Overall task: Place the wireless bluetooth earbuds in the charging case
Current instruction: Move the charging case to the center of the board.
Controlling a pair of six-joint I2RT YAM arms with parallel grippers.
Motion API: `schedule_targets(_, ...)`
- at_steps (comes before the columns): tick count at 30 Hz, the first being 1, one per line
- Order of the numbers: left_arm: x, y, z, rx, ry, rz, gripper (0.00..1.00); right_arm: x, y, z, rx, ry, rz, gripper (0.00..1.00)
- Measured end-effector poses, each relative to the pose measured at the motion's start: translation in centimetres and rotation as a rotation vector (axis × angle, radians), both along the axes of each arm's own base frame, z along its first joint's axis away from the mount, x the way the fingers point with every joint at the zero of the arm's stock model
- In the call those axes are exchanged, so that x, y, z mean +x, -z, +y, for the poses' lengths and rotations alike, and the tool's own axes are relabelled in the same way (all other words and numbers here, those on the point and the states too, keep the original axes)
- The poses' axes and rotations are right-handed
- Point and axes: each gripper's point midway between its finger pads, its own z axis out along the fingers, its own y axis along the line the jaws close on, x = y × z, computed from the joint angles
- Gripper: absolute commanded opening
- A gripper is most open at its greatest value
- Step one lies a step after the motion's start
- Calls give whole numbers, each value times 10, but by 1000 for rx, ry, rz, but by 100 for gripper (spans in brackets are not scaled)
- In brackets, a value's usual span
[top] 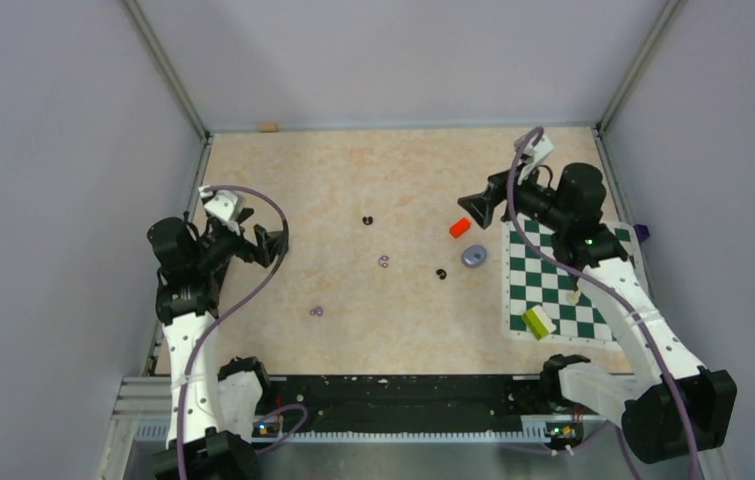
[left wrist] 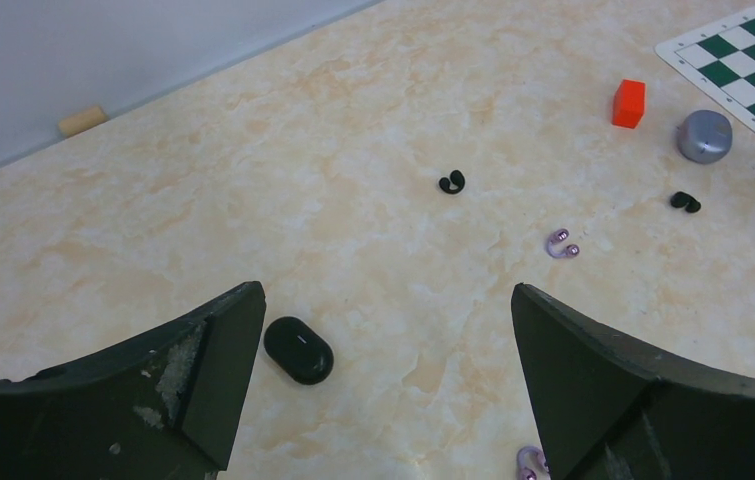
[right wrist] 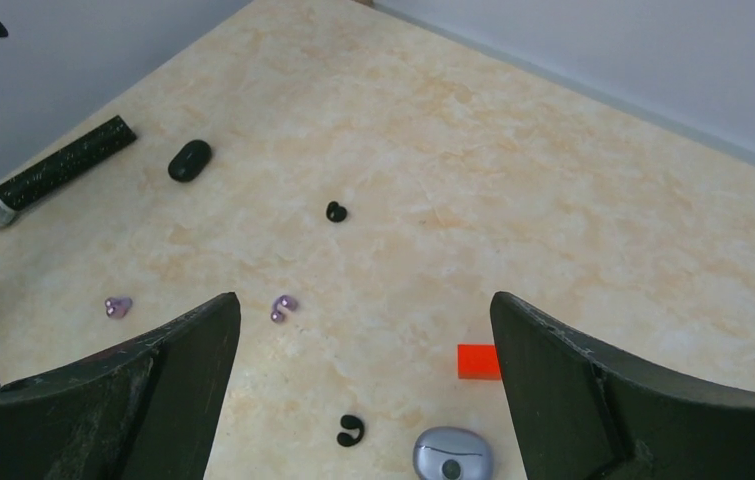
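Two black earbuds (top: 368,219) (top: 441,273) and two lilac earbuds (top: 383,261) (top: 317,311) lie loose mid-table. A closed silver-lilac charging case (top: 473,256) sits by the red block (top: 460,227). A closed black charging case (left wrist: 298,350) lies just inside the left finger of my left gripper (left wrist: 385,296), which hovers open and empty. One lilac earbud (left wrist: 531,462) peeks from behind its right finger. My right gripper (right wrist: 365,300) is open and empty above a black earbud (right wrist: 351,430) and the silver-lilac case (right wrist: 451,455).
A green-and-white chessboard mat (top: 563,280) lies at the right, carrying a yellow-green block (top: 538,320). A small wooden piece (top: 269,127) rests at the back wall. Grey walls enclose the table on three sides.
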Motion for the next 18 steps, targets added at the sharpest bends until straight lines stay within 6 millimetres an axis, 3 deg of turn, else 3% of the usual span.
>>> schedule_targets(3, -3, 5, -4, 11, 39, 0, 99, 0, 16, 9, -27, -8, 18, 94)
schedule_targets(18, -16, -2, -12, 21, 118, -44, 99, 46, 86, -10, -123, 155, 173, 91)
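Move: Below the right hand, some 28 cm down, lies the grey charging case, about 4 cm ahead and 3 cm to the right. Also on the table, the red block is about 12 cm ahead and 1 cm right of that hand, the nearer black earbuds 1 cm ahead and 4 cm left, and the middle purple earbuds 4 cm ahead and 16 cm left. From the left hand, the grey charging case is some 39 cm right, 6 cm ahead and 25 cm below. Sinking about 9 cm while reaching some 5 cm forward, the right hand comes down through free air towards the grey charging case, its fingers held wide open and touching nothing. The wrist tips the fingers roughly 10 degrees further down and swings clockwise about as much. ##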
